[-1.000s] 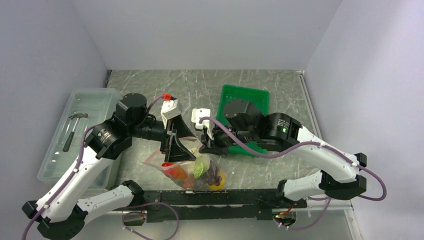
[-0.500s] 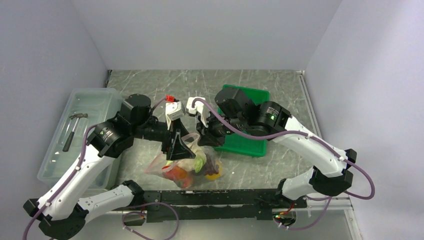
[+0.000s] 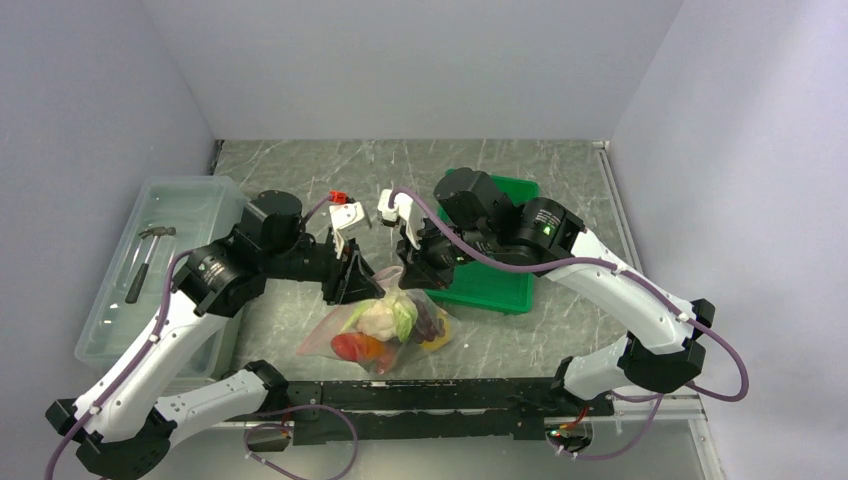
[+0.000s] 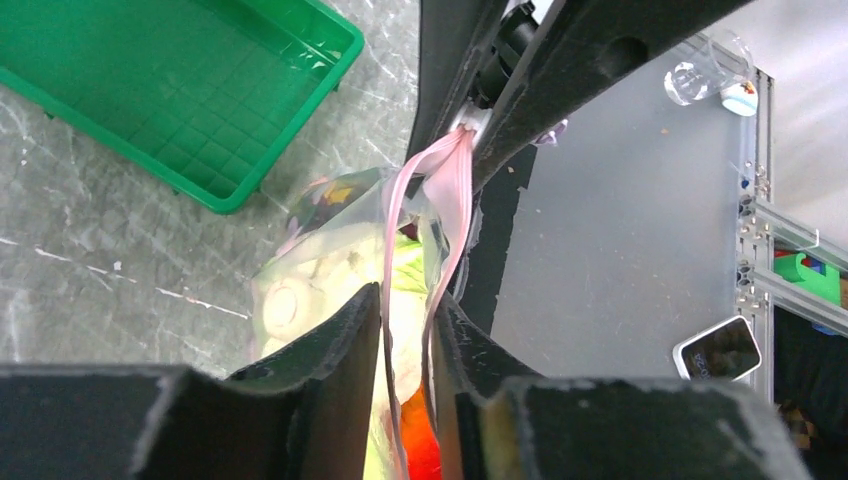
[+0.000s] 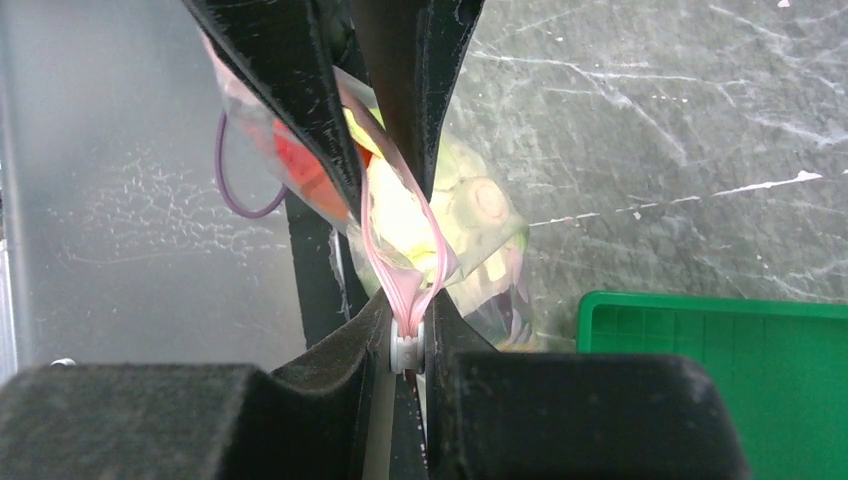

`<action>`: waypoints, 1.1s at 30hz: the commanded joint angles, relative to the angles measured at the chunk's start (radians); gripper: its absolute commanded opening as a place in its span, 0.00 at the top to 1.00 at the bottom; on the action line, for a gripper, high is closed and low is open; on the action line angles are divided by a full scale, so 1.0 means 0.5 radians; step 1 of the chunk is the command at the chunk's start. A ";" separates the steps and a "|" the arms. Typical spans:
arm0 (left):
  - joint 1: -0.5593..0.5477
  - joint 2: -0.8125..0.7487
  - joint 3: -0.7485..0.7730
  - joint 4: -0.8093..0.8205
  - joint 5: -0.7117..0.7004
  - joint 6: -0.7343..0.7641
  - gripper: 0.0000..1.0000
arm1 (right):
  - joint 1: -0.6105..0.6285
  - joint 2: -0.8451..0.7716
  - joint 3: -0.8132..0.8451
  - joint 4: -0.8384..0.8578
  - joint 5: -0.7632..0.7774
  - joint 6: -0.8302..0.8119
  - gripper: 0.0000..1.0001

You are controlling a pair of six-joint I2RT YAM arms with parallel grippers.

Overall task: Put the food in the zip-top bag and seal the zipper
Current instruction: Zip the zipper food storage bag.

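The clear zip-top bag (image 3: 318, 343) hangs above the table in front of the arms, its mouth lifted between both grippers. Inside is the food: a red piece (image 3: 350, 347), a pale leafy vegetable (image 3: 380, 318), purple grapes (image 3: 428, 320) and an orange-yellow fruit (image 3: 438, 342). My left gripper (image 4: 405, 300) has narrowed onto the pink zipper (image 4: 395, 215). Each strip lies against a finger, with a slit between them. My right gripper (image 5: 408, 310) is shut on the white slider (image 5: 404, 352) at the zipper's end, close beside the left one.
A green tray (image 3: 500, 292) stands just right of the bag, under the right arm. A translucent bin (image 3: 190, 195) holding a hammer (image 3: 148, 258) sits at the left. The arms' black base rail (image 3: 480, 392) runs close to the bag's near side.
The left jaws have gone from wide apart to narrow round the zipper. The right gripper has stayed shut and barely moved; the bag has shifted only a little between the grippers.
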 commanded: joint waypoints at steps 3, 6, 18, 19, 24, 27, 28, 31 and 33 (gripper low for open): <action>-0.004 0.001 0.078 -0.085 -0.102 0.044 0.81 | -0.014 -0.081 0.147 0.103 -0.059 0.019 1.00; -0.003 0.014 0.111 -0.103 -0.129 0.044 1.00 | -0.014 -0.071 0.149 0.094 -0.050 0.030 1.00; -0.005 0.009 0.275 -0.153 0.014 0.068 1.00 | -0.014 -0.220 -0.052 0.198 -0.034 0.046 0.92; -0.004 0.018 0.298 -0.169 0.033 0.068 1.00 | -0.014 -0.242 -0.084 0.217 -0.034 0.043 0.86; -0.003 0.056 0.380 -0.239 0.030 0.150 1.00 | -0.014 -0.450 -0.353 0.428 0.013 0.027 0.47; -0.005 0.067 0.406 -0.249 0.033 0.146 1.00 | -0.012 -0.643 -0.594 0.652 0.015 0.029 0.35; -0.005 0.070 0.410 -0.247 0.038 0.143 1.00 | -0.011 -0.698 -0.662 0.717 -0.004 0.033 0.32; -0.004 0.075 0.419 -0.247 0.060 0.126 1.00 | -0.011 -0.816 -0.845 0.888 -0.064 0.038 0.29; -0.004 0.085 0.427 -0.248 0.077 0.116 1.00 | -0.011 -0.868 -0.959 1.034 -0.068 0.051 0.29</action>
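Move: The zip strips of the bag already run between the left fingertips, still unpinched. The white slider sits about 5 cm to the right of that hand, roughly level with it, the cauliflower hangs some 11 cm below it, a centimetre or so to its right and back, and the green tray lies about 20 cm ahead, 22 cm right and 30 cm down. The right fingers hold the slider between their tips; the strips at the left fingers lie about 5 cm to that hand's left. Shut the left fingers fully on the two zip strips, pinching them together beside the slider, then raise that hand about 2 cm and keep the pinch. Hold the right fingers on the slider until the left has its grip and starts to lift, then open them wide and draw that hand away to the right about 4 cm, and some back and up, tilting the wrist roughly 15 degrees. ##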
